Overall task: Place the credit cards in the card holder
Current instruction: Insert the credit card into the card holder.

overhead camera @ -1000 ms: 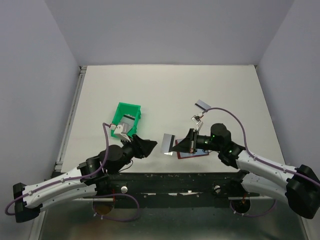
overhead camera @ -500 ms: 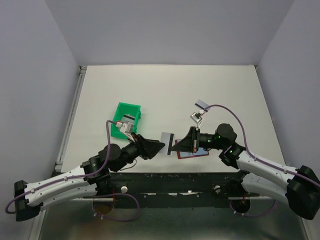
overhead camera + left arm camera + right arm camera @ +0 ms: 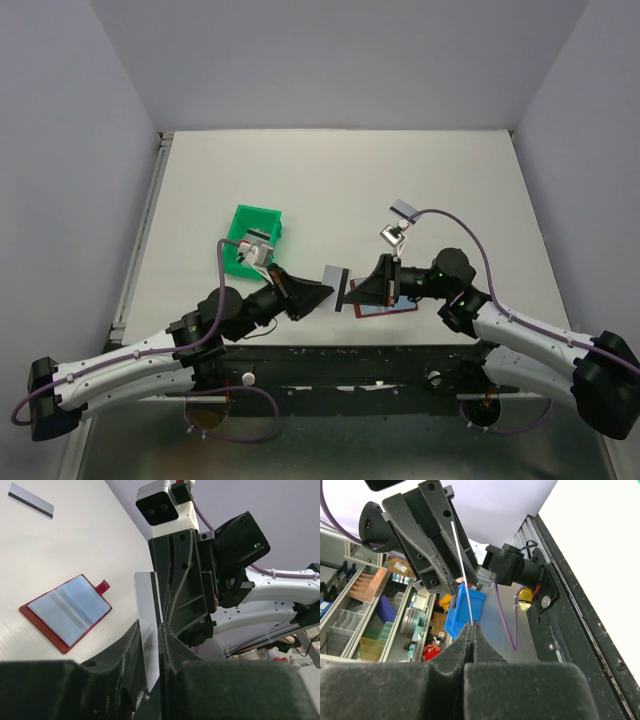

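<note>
One silvery credit card (image 3: 332,277) hangs upright in the air between the two arms. My right gripper (image 3: 347,293) is shut on its edge, and the card (image 3: 461,570) rises thin from the closed fingertips (image 3: 471,625). My left gripper (image 3: 323,291) has come in from the left with its jaws around the same card (image 3: 146,615), still a little apart. The dark red card holder (image 3: 67,611) lies open on the table, light blue inside, partly under the right gripper (image 3: 392,309). A second credit card (image 3: 404,209) lies flat farther back.
A green plastic tray (image 3: 242,222) stands left of centre, with a card (image 3: 258,240) in it, just behind my left wrist. The table's black front edge (image 3: 330,350) runs right below both grippers.
My left arm has reached right, up to the card that the right gripper holds. Its jaws have narrowed around the card. The right arm has risen a little.
</note>
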Motion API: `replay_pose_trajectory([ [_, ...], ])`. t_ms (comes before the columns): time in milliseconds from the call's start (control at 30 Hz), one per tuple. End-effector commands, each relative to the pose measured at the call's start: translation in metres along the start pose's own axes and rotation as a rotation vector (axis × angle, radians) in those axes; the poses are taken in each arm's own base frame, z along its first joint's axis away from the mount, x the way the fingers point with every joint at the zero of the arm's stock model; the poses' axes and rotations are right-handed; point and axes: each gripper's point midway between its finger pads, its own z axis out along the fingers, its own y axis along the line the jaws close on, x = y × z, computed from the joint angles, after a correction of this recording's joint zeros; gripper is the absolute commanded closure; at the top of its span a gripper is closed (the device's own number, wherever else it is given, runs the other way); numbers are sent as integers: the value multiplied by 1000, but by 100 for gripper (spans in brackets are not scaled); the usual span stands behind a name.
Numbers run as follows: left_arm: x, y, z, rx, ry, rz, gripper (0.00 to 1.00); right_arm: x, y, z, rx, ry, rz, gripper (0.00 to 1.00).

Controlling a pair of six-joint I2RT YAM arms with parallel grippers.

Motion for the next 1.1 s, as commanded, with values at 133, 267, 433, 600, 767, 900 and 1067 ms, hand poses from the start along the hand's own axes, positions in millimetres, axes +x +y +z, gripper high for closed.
replay_pose_trajectory([
  [133,1,-9,-1,54,2,-18,100,-1,1,-2,-15,-11,-47,97],
  [267,0,-10,-2,77,-23,-77,100,-6,4,-3,-15,-30,-76,68],
  [433,-1,-8,-1,70,-38,-93,100,-17,6,-4,8,-92,-105,59],
  [600,-7,-9,1,77,-73,-110,100,-24,1,0,45,-105,-104,59],
  [767,-10,-12,7,93,-96,-129,100,-29,-1,4,27,-131,-106,60],
  [900,-9,-12,10,99,-106,-146,100,-32,1,3,7,-164,-111,61],
  [1067,-8,-10,12,91,-105,-149,100,-36,1,2,0,-187,-117,63],
])
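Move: The credit card, gripped by the right hand along its striped edge, has its free edge between the left hand's still-open fingers; its middle is about 2 cm right of the left hand, 2 cm left of the right, level with both. The open card holder lies on the table some 10 cm right of the right hand, 7 cm ahead and 22 cm below. The green box is roughly 19 cm left of the left hand, 21 cm ahead and 22 cm below. The left fingers close and pinch the free edge of the credit card while that hand stays nearly in place, then keep their hold as its wrist rolls some 10 degrees (left side sinking) and it drifts about a centimetre right. Just after that pinch the right fingers open on the striped edge, and the open right hand shifts about 2.5 cm forward along the card and a centimetre up, turning slightly clockwise, its fingers still straddling the card. ##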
